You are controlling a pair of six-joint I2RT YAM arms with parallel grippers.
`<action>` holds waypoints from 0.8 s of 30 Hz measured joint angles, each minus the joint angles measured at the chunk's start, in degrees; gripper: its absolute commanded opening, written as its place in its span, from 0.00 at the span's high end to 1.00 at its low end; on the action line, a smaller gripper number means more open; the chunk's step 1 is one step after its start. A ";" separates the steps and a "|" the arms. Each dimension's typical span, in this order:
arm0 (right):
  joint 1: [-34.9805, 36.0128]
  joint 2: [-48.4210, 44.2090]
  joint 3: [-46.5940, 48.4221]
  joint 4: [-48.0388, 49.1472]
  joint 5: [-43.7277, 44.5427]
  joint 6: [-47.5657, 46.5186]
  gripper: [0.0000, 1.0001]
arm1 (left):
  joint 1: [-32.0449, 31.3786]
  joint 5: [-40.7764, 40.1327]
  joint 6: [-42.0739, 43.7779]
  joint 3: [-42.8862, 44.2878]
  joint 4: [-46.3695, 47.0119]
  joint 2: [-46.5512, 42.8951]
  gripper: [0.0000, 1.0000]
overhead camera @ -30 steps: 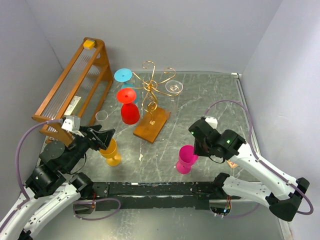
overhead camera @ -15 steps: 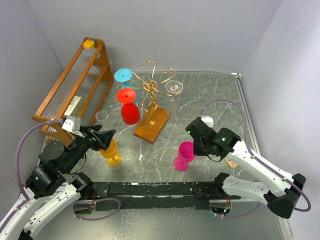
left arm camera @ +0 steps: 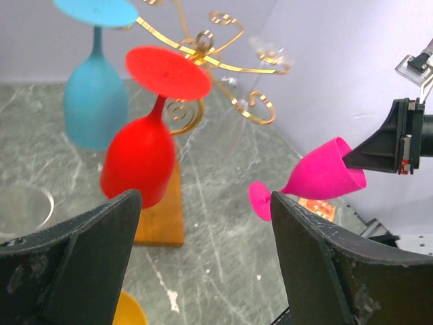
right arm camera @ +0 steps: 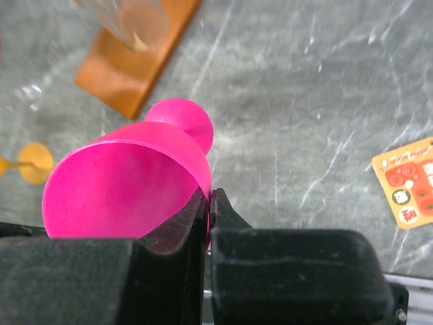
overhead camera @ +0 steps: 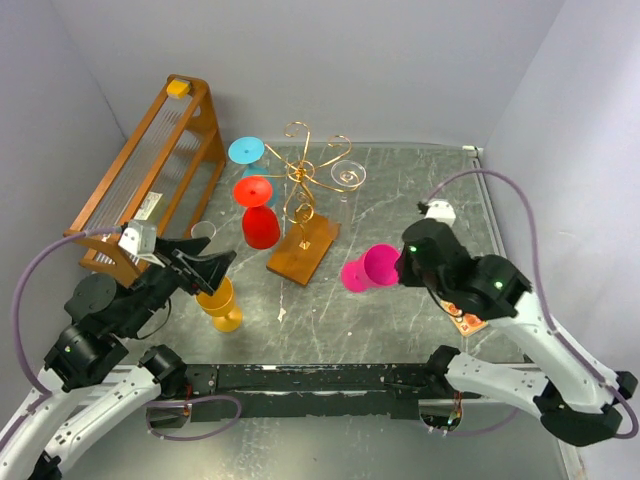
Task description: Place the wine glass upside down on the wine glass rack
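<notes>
The pink wine glass [overhead camera: 368,268] hangs tilted on its side above the table, foot pointing left toward the rack. My right gripper [overhead camera: 402,265] is shut on its rim; in the right wrist view the gripper [right arm camera: 208,196] pinches the wall of the pink bowl [right arm camera: 128,183]. The gold wire wine glass rack [overhead camera: 305,175] stands on its brown wooden base [overhead camera: 303,250], carrying a red glass [overhead camera: 258,215], a blue glass [overhead camera: 246,152] and a clear glass [overhead camera: 347,177] upside down. My left gripper [overhead camera: 215,272] is open and empty above a yellow glass [overhead camera: 222,305]; its wrist view shows the pink glass [left arm camera: 325,179] and the rack [left arm camera: 216,57].
A tall orange-brown wooden frame [overhead camera: 150,175] stands at the back left. A clear tumbler [overhead camera: 203,233] sits beside it. An orange card [overhead camera: 470,322] lies on the table under my right arm. Walls close in on the left, back and right.
My right gripper shut on the pink glass's rim, lifted it off the table and tipped it sideways, moving up and toward the rack. My left arm rose slightly.
</notes>
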 measured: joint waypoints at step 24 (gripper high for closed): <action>-0.11 -14.36 4.20 35.50 -13.66 -12.26 1.00 | 0.00 15.61 -11.93 4.68 32.46 13.44 0.11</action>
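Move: The pink wine glass, already off the table and pinched by its rim in my right hand, lies about 34 cm to the right of my open left hand, level ahead, 14 cm lower. From the right hand the rack stands some 24 cm ahead, 21 cm left, its middle 9 cm below; the hanging clear glass is 24 cm ahead, 11 cm left. The red glass hangs 19 cm ahead of my left hand, 10 cm right. I keep my right fingers shut on the pink glass's rim and lift it about 20 cm, easing left only towards the end, while the wrist tips up steeply and rolls, swinging the foot up to point left. My left hand, still open, rises some 12 cm and goes about 6 cm right towards the glass, turning clockwise as its fingers tilt upward. ##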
